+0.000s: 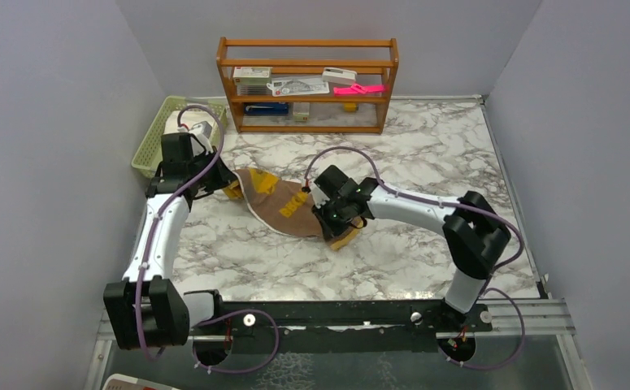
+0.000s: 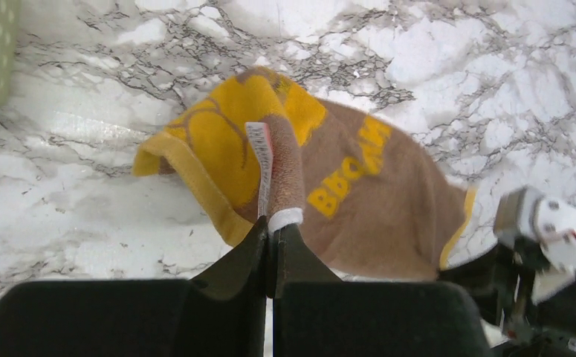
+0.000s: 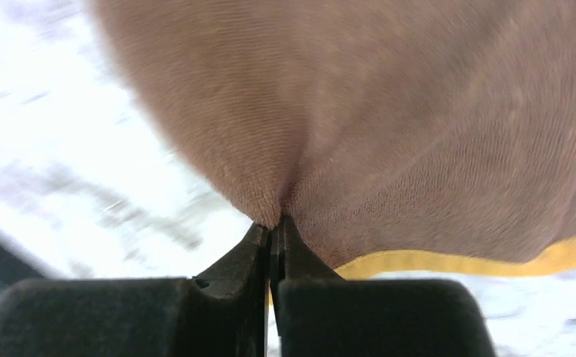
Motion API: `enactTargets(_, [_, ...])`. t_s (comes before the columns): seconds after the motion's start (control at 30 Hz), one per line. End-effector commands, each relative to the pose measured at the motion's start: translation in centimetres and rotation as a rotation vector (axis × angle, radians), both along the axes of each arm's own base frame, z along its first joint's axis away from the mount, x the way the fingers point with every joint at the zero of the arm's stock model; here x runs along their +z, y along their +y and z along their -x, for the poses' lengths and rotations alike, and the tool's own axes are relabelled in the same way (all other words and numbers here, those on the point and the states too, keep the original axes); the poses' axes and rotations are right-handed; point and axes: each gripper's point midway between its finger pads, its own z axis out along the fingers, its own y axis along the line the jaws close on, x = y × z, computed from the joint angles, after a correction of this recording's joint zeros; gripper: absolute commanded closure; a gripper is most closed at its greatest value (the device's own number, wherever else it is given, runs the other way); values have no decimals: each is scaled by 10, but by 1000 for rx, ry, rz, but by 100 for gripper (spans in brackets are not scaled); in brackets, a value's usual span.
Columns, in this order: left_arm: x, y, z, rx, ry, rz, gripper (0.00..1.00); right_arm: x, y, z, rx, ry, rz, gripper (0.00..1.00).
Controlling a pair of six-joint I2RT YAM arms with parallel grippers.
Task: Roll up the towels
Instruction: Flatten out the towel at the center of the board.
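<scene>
The brown towel (image 1: 283, 207) with mustard-yellow trim and lettering lies on the marble table, stretched between both grippers. My left gripper (image 1: 227, 187) is shut on its left corner, where a white label and a raised brown fold (image 2: 285, 160) meet the closed tips (image 2: 273, 224). My right gripper (image 1: 337, 221) is shut on a pinch of brown cloth (image 3: 381, 111) near the yellow hem at the towel's right end, jaws together (image 3: 276, 223). A whitish bundle (image 1: 167, 123), possibly the cream towel, lies in the green basket, partly hidden by my left wrist.
The green basket (image 1: 150, 145) stands at the far left against the wall. A wooden shelf (image 1: 307, 81) holding small items stands at the back. Grey walls close both sides. My right wrist (image 2: 541, 223) shows at the left wrist view's right edge.
</scene>
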Motion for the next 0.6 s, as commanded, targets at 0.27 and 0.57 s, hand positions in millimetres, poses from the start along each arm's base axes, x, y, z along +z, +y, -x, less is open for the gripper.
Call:
enactTargets(0.27, [45,-14,-8,-28,-63,-14,100,153,-78,-55,-323,100,-651,22])
enactTargets(0.57, [6,-19,-10,-52,29,-60,100,140,-70,-64,-202,-394,-224,9])
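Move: The towel is slung between the two hands: its middle lies about 8 cm left of the right hand and 7 cm ahead, roughly level with it. From the higher left hand, the towel's middle is some 10 cm to the right, 5 cm back and about 16 cm below. The green basket stands about 12 cm left of the left hand and 9 cm ahead, the wooden rack some 15 cm right of it and 14 cm ahead, both lower. The right hand, its fingers still shut on the towel's corner, flicks it: first about 5 cm back and 4 cm left while climbing some 15 cm, then sharply forward and right by about 14 cm each, fingertips swinging left and the fingers opening wide as the towel comes free, before the empty hand eases back and left. The left hand keeps its pinch on the white-edged corner, bobs up about 4 cm and sinks halfway again, shifting some 2 cm right. ##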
